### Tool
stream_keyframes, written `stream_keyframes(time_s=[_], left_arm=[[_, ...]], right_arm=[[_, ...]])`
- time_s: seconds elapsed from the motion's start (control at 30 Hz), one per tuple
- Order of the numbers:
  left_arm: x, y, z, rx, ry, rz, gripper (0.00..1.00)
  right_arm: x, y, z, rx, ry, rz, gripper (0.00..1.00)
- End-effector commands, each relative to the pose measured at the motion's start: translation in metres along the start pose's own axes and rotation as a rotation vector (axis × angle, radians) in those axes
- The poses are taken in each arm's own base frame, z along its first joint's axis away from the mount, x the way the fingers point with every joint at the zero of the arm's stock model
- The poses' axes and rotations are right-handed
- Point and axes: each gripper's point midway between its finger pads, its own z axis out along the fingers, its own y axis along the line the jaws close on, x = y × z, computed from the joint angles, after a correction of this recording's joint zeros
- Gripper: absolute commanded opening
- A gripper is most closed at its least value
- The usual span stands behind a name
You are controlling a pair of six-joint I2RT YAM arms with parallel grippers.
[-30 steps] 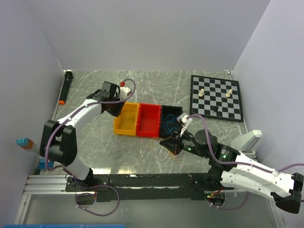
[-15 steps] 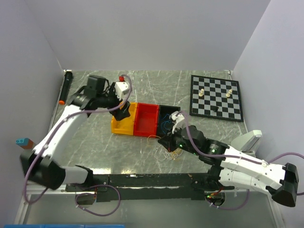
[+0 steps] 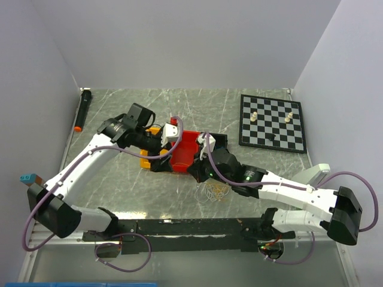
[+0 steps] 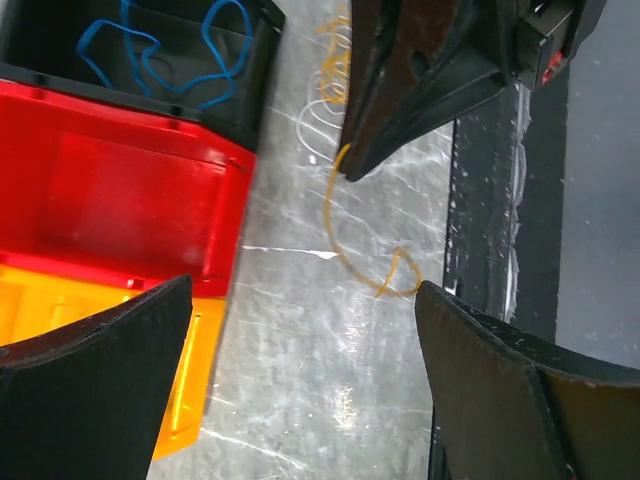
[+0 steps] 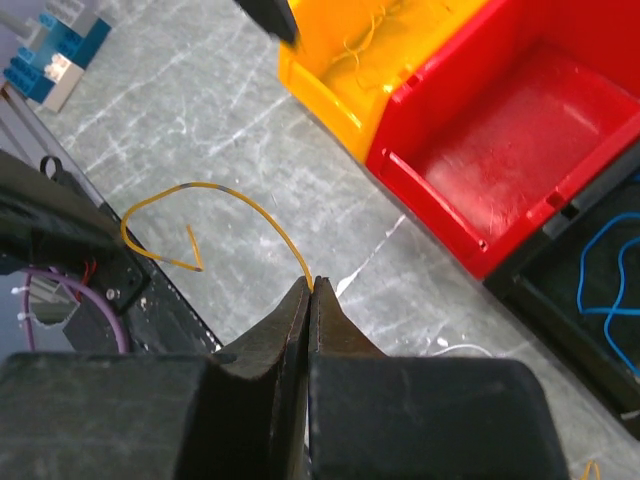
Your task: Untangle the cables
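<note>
My right gripper (image 5: 312, 288) is shut on a thin yellow cable (image 5: 225, 192), which arcs up and left from its tips above the table. In the top view this gripper (image 3: 196, 172) is in front of the red bin (image 3: 187, 148). My left gripper (image 4: 300, 400) is wide open and empty, hovering over bare table beside the bins; in the top view it (image 3: 160, 160) is at the yellow bin (image 3: 147, 160). A blue cable (image 4: 170, 50) lies in the black bin (image 4: 262, 70). A small tangle of white and yellow cables (image 3: 212, 191) lies on the table.
A chessboard (image 3: 272, 122) with a few pieces lies at the back right. A black marker-like stick (image 3: 82, 110) lies at the far left. Blue blocks (image 5: 60, 55) sit past the table's left edge. A black rail (image 3: 191, 227) runs along the front.
My left arm has swung right and forward to the front of the bins. My right gripper has moved left from the tangle, shut on the yellow cable.
</note>
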Motion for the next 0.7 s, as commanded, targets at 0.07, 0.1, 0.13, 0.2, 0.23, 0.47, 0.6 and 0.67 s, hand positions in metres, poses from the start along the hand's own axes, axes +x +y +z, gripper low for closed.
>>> stream_keyframes(time_s=[0.07, 0.1, 0.13, 0.2, 0.23, 0.47, 0.6, 0.67], left_arm=[[-0.006, -0.010, 0.012, 0.106, -0.019, 0.034, 0.99], [-0.008, -0.009, 0.013, 0.113, -0.022, 0.031, 0.98], [-0.008, -0.009, 0.015, 0.122, -0.021, 0.023, 0.95], [-0.009, -0.010, 0.017, 0.139, -0.027, 0.009, 0.88], [-0.009, -0.009, 0.019, 0.144, -0.025, 0.000, 0.85], [-0.014, -0.009, 0.019, 0.158, -0.029, -0.017, 0.72], [-0.014, -0.011, 0.019, 0.158, -0.031, -0.029, 0.14], [-0.017, -0.010, 0.019, 0.145, -0.034, -0.037, 0.01]], right_arm=[[-0.047, 0.026, 0.001, -0.086, -0.141, -0.008, 0.00], [-0.047, 0.028, 0.001, -0.092, -0.140, -0.008, 0.00], [-0.047, 0.029, 0.002, -0.099, -0.140, -0.007, 0.00], [-0.049, 0.032, 0.003, -0.116, -0.152, -0.006, 0.00], [-0.051, 0.034, 0.003, -0.122, -0.158, -0.006, 0.00], [-0.050, 0.038, 0.009, -0.140, -0.147, -0.016, 0.00], [-0.046, 0.039, 0.011, -0.147, -0.135, -0.008, 0.00], [-0.042, 0.039, 0.013, -0.149, -0.130, -0.001, 0.00]])
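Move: The orange cable sticks out of the right fingertips, about 6 cm to the right of the open left hand, 2 cm back and 4 cm below. Some 19 cm below the left hand, the red box lies about 9 cm ahead and 4 cm right, and the black box 9 cm ahead and 14 cm right; the cable tangle is 5 cm back, 14 cm right and 21 cm down. From the right hand, which holds the cable, the left fingers are about 7 cm left, 2 cm ahead and 3 cm up. The left fingers shut on the orange cable right beside the right fingertips, having come about 2 cm down and 2 cm right while tipping a little. The right hand, still pinching the cable, carries it some 3 cm left and 1.5 cm up to meet them. The left hand stays wide open at first and does most of its closing near the end, once both hands have almost stopped. ##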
